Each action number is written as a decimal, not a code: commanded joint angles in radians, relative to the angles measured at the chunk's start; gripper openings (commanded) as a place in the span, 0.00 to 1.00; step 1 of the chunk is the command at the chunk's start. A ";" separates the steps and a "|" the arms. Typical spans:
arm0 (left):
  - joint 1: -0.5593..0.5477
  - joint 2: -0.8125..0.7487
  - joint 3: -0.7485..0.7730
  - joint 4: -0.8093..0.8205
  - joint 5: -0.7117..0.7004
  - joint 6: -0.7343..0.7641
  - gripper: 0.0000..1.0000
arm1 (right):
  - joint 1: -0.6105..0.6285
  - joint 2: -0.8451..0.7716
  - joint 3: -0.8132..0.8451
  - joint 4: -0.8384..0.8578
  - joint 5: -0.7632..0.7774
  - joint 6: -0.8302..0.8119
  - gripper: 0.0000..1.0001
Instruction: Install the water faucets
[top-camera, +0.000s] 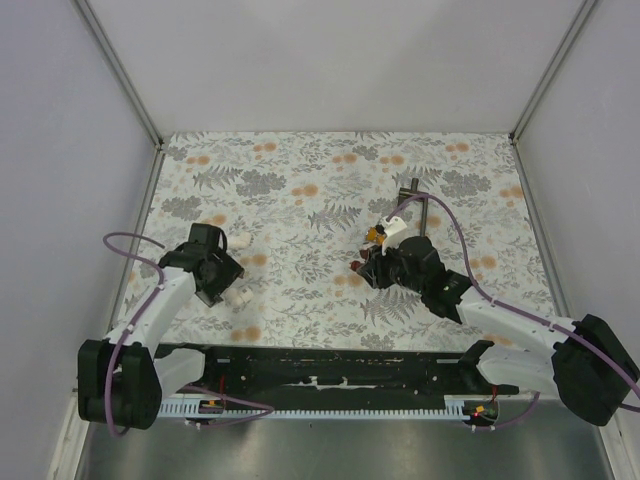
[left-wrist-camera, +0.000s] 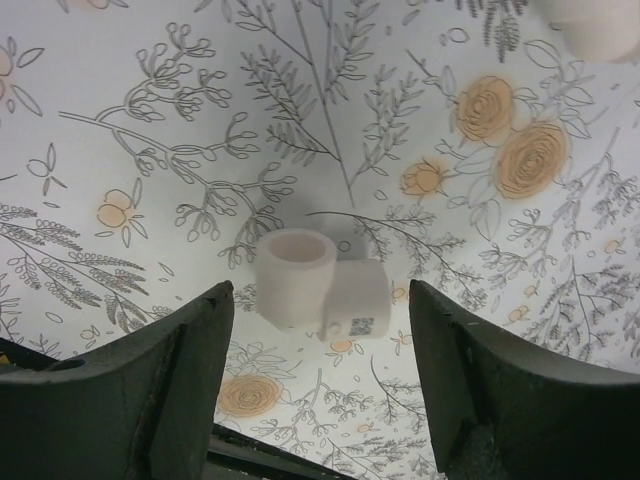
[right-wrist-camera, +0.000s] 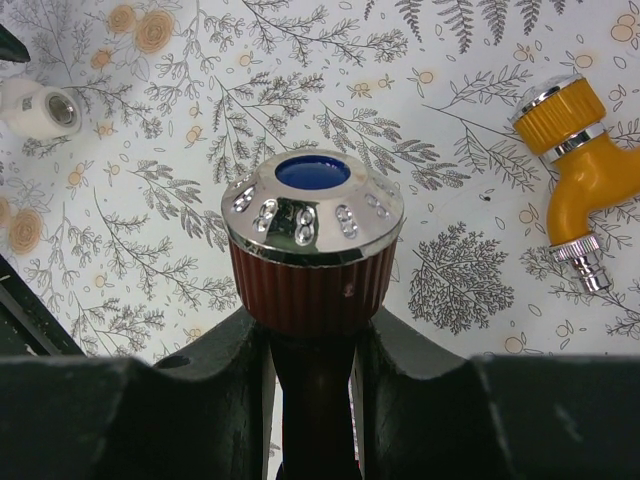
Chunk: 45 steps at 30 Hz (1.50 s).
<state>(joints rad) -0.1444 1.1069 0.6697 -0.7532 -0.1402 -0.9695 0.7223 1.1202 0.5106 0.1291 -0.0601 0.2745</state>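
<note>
My right gripper (right-wrist-camera: 312, 335) is shut on a reddish-brown water faucet (right-wrist-camera: 312, 285), clamped on its stem just below the ribbed knob with the chrome cap and blue centre. In the top view this gripper (top-camera: 372, 268) sits right of the table's middle. An orange faucet (right-wrist-camera: 590, 170) lies on the floral cloth to the right, apart from the held one. My left gripper (left-wrist-camera: 320, 335) is open, its dark fingers (left-wrist-camera: 190, 380) standing wide on either side of a white elbow fitting (left-wrist-camera: 320, 285) without touching it.
A further white fitting lies near the left gripper (top-camera: 215, 265), behind it; the elbow fitting also shows at the right wrist view's left edge (right-wrist-camera: 40, 108). A dark T-shaped tool (top-camera: 415, 190) lies toward the back. Grey walls enclose the table.
</note>
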 joint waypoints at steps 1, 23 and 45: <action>0.039 -0.002 -0.042 0.058 0.030 0.031 0.74 | -0.001 -0.008 0.052 -0.002 -0.024 0.034 0.00; 0.040 0.081 -0.087 0.106 0.024 0.043 0.21 | -0.001 -0.020 0.055 -0.028 -0.026 0.046 0.00; -0.583 0.500 0.494 -0.517 -0.981 0.029 0.02 | -0.001 -0.079 0.003 -0.002 0.002 0.043 0.00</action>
<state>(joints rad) -0.6891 1.5120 1.0935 -1.1103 -0.8532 -0.8669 0.7223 1.0821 0.5209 0.0856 -0.0799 0.3183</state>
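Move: The near white elbow fitting lies almost under the left hand's open fingers, about 2 cm back and some 4 cm below. The second white elbow fitting stands roughly 11 cm ahead of the hand, neither left nor right, at the same low level. The brown faucet, held by the right hand, is about 26 cm to the left hand's right, 5 cm ahead and 5 cm above. From the right hand, the near elbow fitting is some 27 cm left, 6 cm back and 9 cm lower. Down nearly 4 cm and about 1 cm back, the left hand sinks onto the near white elbow fitting and closes its fingers on one socket. It then lifts about 10 cm, drifting forward and right away from the table edge, while the wrist rolls some 45 degrees, left side rising and fingertips swinging left, and turns about 25 degrees clockwise. ##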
